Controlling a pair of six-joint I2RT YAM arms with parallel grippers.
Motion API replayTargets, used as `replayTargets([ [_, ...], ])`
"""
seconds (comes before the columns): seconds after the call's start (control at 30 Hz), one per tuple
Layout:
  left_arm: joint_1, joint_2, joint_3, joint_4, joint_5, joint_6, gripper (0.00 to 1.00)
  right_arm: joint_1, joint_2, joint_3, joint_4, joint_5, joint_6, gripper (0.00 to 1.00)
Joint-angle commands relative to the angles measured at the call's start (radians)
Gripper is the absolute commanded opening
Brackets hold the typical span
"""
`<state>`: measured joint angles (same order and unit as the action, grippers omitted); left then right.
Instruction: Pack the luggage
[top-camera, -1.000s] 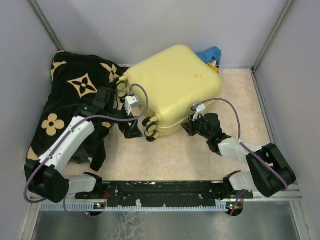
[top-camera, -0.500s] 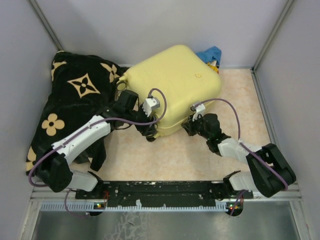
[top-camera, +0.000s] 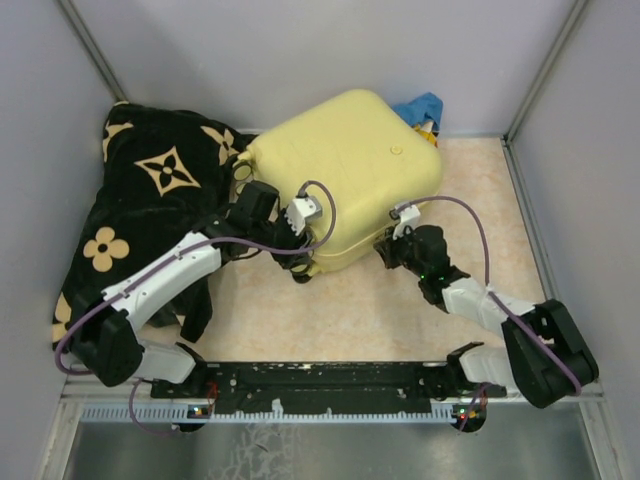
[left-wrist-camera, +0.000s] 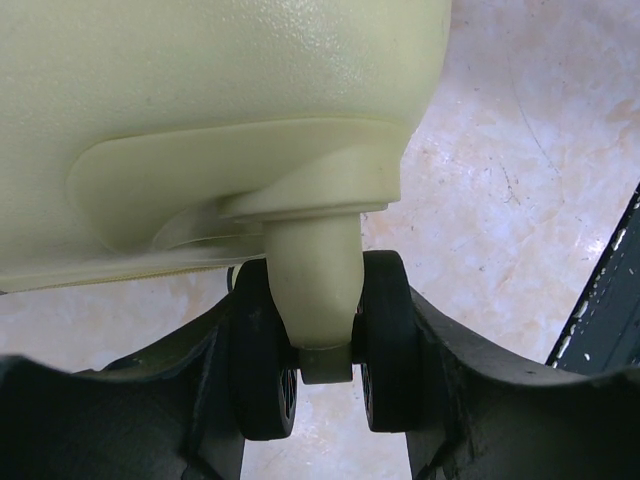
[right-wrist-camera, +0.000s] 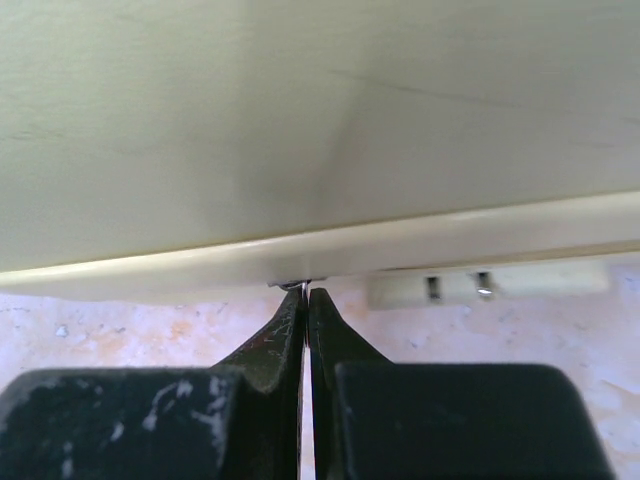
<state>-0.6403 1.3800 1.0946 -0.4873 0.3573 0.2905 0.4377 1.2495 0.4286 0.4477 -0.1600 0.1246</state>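
The luggage (top-camera: 350, 170) is a pale-yellow hard-shell suitcase lying closed at the back middle of the table. My left gripper (top-camera: 300, 264) is at its near-left corner. In the left wrist view the gripper (left-wrist-camera: 325, 400) has its fingers (left-wrist-camera: 200, 400) pressed on the outer faces of a pair of black wheels (left-wrist-camera: 262, 350) under a yellow caster stem (left-wrist-camera: 315, 290). My right gripper (top-camera: 392, 250) is at the near edge of the shell. In the right wrist view that gripper (right-wrist-camera: 305, 295) is shut, with a thin metal zipper pull (right-wrist-camera: 293, 286) at its tips on the seam.
A black blanket with tan flowers (top-camera: 150, 180) is heaped at the left, against the suitcase. A blue item (top-camera: 420, 105) lies behind the case's far right corner. Grey walls close in three sides. The black base rail (top-camera: 330, 378) runs along the near edge.
My left arm swung right from the suitcase's left side to the near-left corner wheel, and its jaws narrowed onto it. My right gripper slid slightly right along the near edge, still shut.
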Motion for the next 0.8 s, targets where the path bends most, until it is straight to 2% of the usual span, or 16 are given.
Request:
replayTargets([
  [0.0, 0.048, -0.022, 0.001, -0.121, -0.025, 0.109, 0.00, -0.092, -0.082, 0.067, -0.022, 0.045, -0.084, 0.00],
  [0.13, 0.078, -0.057, -0.017, -0.160, -0.014, 0.210, 0.00, -0.161, -0.114, 0.074, -0.074, 0.015, -0.152, 0.00],
  [0.33, 0.205, -0.085, -0.031, -0.277, 0.083, 0.371, 0.01, -0.310, -0.141, 0.080, -0.128, -0.076, -0.244, 0.00],
  [0.53, 0.286, -0.115, -0.082, -0.359, 0.094, 0.545, 0.00, -0.444, -0.153, 0.080, -0.165, -0.185, -0.337, 0.00],
  [0.77, 0.352, -0.107, -0.103, -0.410, 0.105, 0.688, 0.00, -0.605, -0.080, 0.146, -0.195, -0.343, -0.430, 0.00],
])
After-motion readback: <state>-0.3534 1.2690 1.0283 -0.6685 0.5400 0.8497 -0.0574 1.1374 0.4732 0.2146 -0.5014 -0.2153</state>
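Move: The left gripper already pinches the suitcase's near wheel mount; the black blanket's middle lies some 37 cm to its left and 8 cm farther out, the far wheels roughly 14 cm left and 21 cm ahead. The right gripper, already shut on the zipper pull at the front seam, has the suitcase's right corner about 13 cm ahead and 13 cm to its right; the side handle sits just 4 cm right and 3 cm ahead. Draw the zipper pull along the front seam with the right gripper, some 12 cm to the right past the side handle and towards the right corner, fingers kept shut. Meanwhile haul the wheel mount about 9 cm left towards the black blanket with the left gripper, keeping its pinch and turning clockwise a little. ##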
